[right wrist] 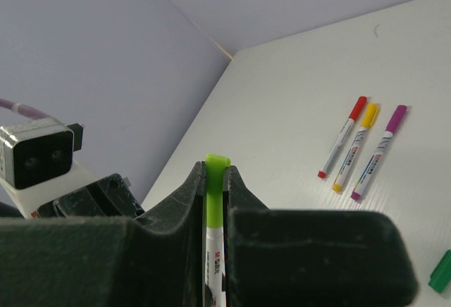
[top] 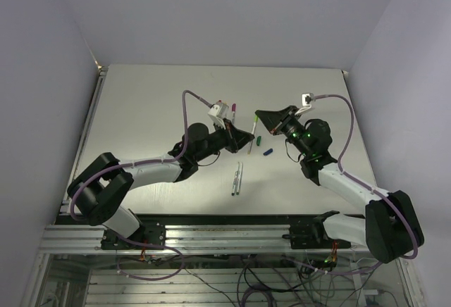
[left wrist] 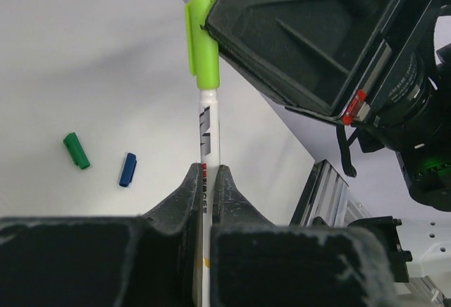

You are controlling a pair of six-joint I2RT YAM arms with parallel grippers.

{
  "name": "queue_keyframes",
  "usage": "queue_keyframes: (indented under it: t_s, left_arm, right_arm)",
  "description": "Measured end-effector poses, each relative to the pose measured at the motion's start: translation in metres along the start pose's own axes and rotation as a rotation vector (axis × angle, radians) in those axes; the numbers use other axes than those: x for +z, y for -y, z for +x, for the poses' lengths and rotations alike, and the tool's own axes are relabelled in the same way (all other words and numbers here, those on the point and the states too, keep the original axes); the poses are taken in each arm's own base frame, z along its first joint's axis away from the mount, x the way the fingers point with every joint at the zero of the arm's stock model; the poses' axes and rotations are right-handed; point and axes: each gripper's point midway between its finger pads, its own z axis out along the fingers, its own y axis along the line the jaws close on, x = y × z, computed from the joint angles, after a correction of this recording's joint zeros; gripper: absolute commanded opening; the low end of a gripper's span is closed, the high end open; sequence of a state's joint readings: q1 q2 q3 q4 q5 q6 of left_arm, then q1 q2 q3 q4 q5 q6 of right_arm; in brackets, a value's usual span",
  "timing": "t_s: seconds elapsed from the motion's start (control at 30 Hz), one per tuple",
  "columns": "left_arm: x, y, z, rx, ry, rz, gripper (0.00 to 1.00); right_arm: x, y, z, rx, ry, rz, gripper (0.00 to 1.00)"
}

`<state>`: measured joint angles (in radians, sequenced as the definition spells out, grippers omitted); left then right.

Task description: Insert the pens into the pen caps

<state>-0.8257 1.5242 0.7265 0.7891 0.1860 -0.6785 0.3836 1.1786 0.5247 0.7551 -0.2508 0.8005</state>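
A white pen [left wrist: 209, 138] is held in mid-air above the table between both grippers. My left gripper [left wrist: 206, 173] is shut on its white barrel. A lime-green pen cap [left wrist: 203, 39] sits over the pen's far end, and my right gripper [right wrist: 215, 173] is shut on this cap [right wrist: 215, 194], with the barrel [right wrist: 215, 265] running back between its fingers. In the top view the two grippers [top: 246, 136] [top: 262, 117] meet nose to nose at the table's middle. A dark green cap [left wrist: 76, 150] and a blue cap [left wrist: 127, 170] lie loose on the table below.
Three capped pens, red [right wrist: 343, 138], yellow [right wrist: 356, 145] and magenta [right wrist: 378, 151], lie side by side on the table; in the top view they lie [top: 237, 179] past the grippers, toward the back wall. The loose caps [top: 258, 140] [top: 268, 153] lie just under the grippers. Walls close the table on the left, back and right.
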Motion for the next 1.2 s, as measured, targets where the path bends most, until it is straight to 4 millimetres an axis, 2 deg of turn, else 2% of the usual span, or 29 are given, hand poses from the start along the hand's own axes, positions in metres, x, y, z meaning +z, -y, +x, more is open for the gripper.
queue_keyframes:
  t_s: [0.37,0.77,1.03,1.2]
  left_arm:
    - [0.000,-0.005,-0.007,0.016,0.046,-0.025,0.07]
    - [0.003,-0.022,-0.016,0.065,0.035,-0.084,0.07]
    - [0.000,-0.040,-0.023,0.090,0.032,-0.140,0.07]
    - [0.002,-0.044,-0.027,0.098,0.022,-0.157,0.07]
  right_arm:
    - [0.006,-0.008,0.012,-0.002,-0.047,-0.100,0.00]
    - [0.019,-0.001,0.017,-0.098,-0.094,-0.030,0.00]
    - [0.035,0.005,0.025,-0.131,-0.147,0.006,0.00]
    - [0.039,0.006,0.022,-0.142,-0.140,0.014,0.00]
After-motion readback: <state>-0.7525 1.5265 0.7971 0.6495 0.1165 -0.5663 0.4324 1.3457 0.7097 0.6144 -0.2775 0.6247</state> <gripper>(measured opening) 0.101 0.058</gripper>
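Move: The light green cap, pinched in the right hand and already started on the pen's end, lies about 6 cm ahead of the left hand, 1 cm to its right and 5 cm up. From the right hand the pen is some 5 cm back, 1 cm left and 4 cm down. Counted from the left hand and 20 cm below it, the purple-capped pen lies 32 cm ahead, 5 cm left; the dark green cap 19 cm ahead, 4 cm right. The pen and its light green cap are squeezed together along the pen while both hands, fingers still shut, carry them towards the purple-capped pen. The left hand goes forward about 5 cm and drifts left, turning slightly counter-clockwise; the right slides left first, then also forward, sinking slightly and rolling its left side down some 10 degrees, so the hands end closer. ##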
